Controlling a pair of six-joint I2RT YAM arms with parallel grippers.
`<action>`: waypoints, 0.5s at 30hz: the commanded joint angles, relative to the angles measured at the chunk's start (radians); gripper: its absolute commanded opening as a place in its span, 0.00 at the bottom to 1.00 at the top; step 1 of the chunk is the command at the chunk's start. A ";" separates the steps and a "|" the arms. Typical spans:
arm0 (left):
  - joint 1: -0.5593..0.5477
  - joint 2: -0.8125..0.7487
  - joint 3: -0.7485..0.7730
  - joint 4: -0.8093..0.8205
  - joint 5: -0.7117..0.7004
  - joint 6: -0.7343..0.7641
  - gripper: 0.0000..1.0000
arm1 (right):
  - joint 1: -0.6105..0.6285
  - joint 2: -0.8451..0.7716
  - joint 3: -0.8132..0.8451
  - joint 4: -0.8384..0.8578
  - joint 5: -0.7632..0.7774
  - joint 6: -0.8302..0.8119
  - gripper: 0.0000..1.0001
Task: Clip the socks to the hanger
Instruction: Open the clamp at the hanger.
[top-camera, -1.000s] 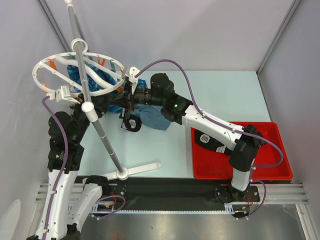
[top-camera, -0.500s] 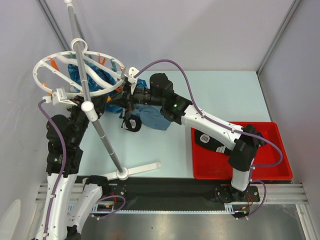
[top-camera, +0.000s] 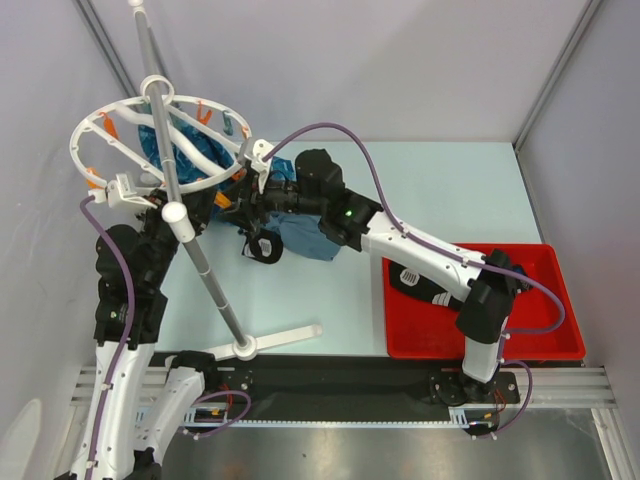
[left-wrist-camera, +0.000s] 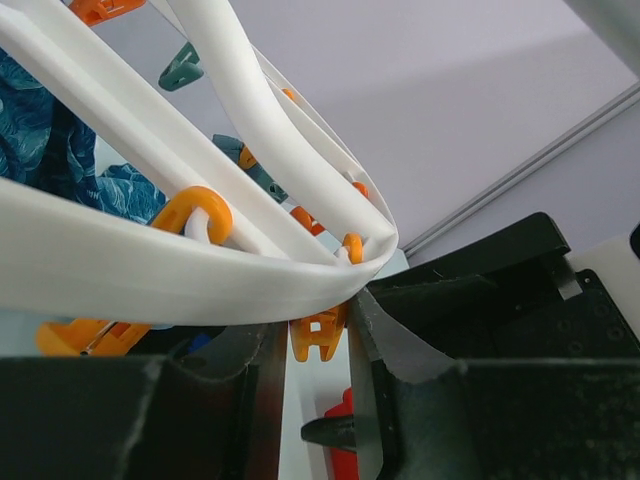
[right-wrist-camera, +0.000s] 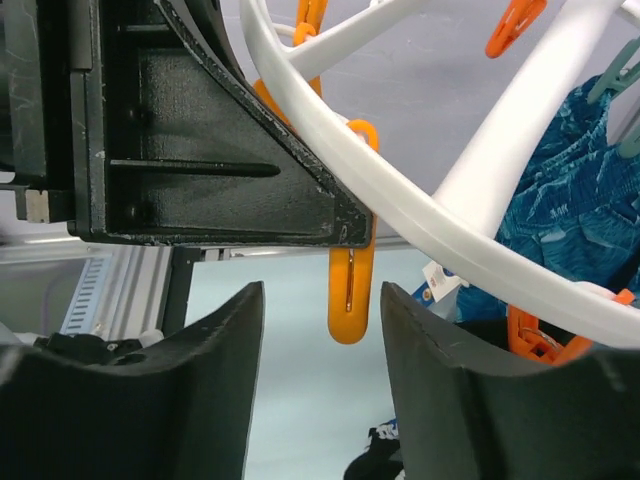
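The white ring hanger (top-camera: 100, 117) sits high on its tilted pole at the left, with orange and teal clips hanging from it. One black sock (top-camera: 263, 247) lies on the table under the ring's right side, and its tip shows in the right wrist view (right-wrist-camera: 375, 462). Another sock (top-camera: 425, 283) lies in the red tray (top-camera: 540, 350). My left gripper (left-wrist-camera: 318, 330) is shut on an orange clip (left-wrist-camera: 320, 338) under the ring's rim. My right gripper (right-wrist-camera: 322, 290) stands open around the same orange clip (right-wrist-camera: 350, 295), with a gap on each side.
Blue patterned cloths (top-camera: 185, 155) hang clipped inside the ring. A plain grey-blue cloth (top-camera: 305, 238) lies beside the loose sock. The stand's pole (top-camera: 200, 265) slants down to a white foot (top-camera: 280, 340) near the front edge. Both arms crowd the ring's right rim.
My right gripper has opened. My left gripper has closed on the orange clip. The ring has shifted slightly up and to the right.
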 joint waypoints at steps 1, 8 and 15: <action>-0.003 0.002 0.025 0.003 -0.018 -0.020 0.00 | 0.012 -0.027 0.022 -0.008 0.031 -0.021 0.58; -0.003 0.005 0.022 -0.010 -0.030 -0.024 0.00 | 0.004 -0.130 -0.033 -0.028 0.114 -0.026 0.76; -0.003 0.007 0.015 -0.020 -0.035 -0.040 0.00 | -0.114 -0.283 -0.173 0.013 0.253 0.147 0.76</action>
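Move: The orange clamp hangs in the left fingers, its middle right at the left hand's point. From the right hand, whose half-open fingers already stand either side of its lower end, its middle is about 1 cm ahead, 2 cm to the left and 2 cm up. The hanger's rim runs some 5 cm above the right hand, 1 cm ahead and 1 cm left; the clamp with the hung sock is roughly 7 cm ahead, 1 cm left and 1 cm up. Rightward, away from the clamp and out from the hanger's rim, the right hand backs off about 6 cm, gathering speed and easing forward and up as it goes. First it stays almost in place while its fingers spread from half to about three-quarters open; then it turns some 10 degrees clockwise. The left hand barely shifts and keeps its pinch on the clamp. ##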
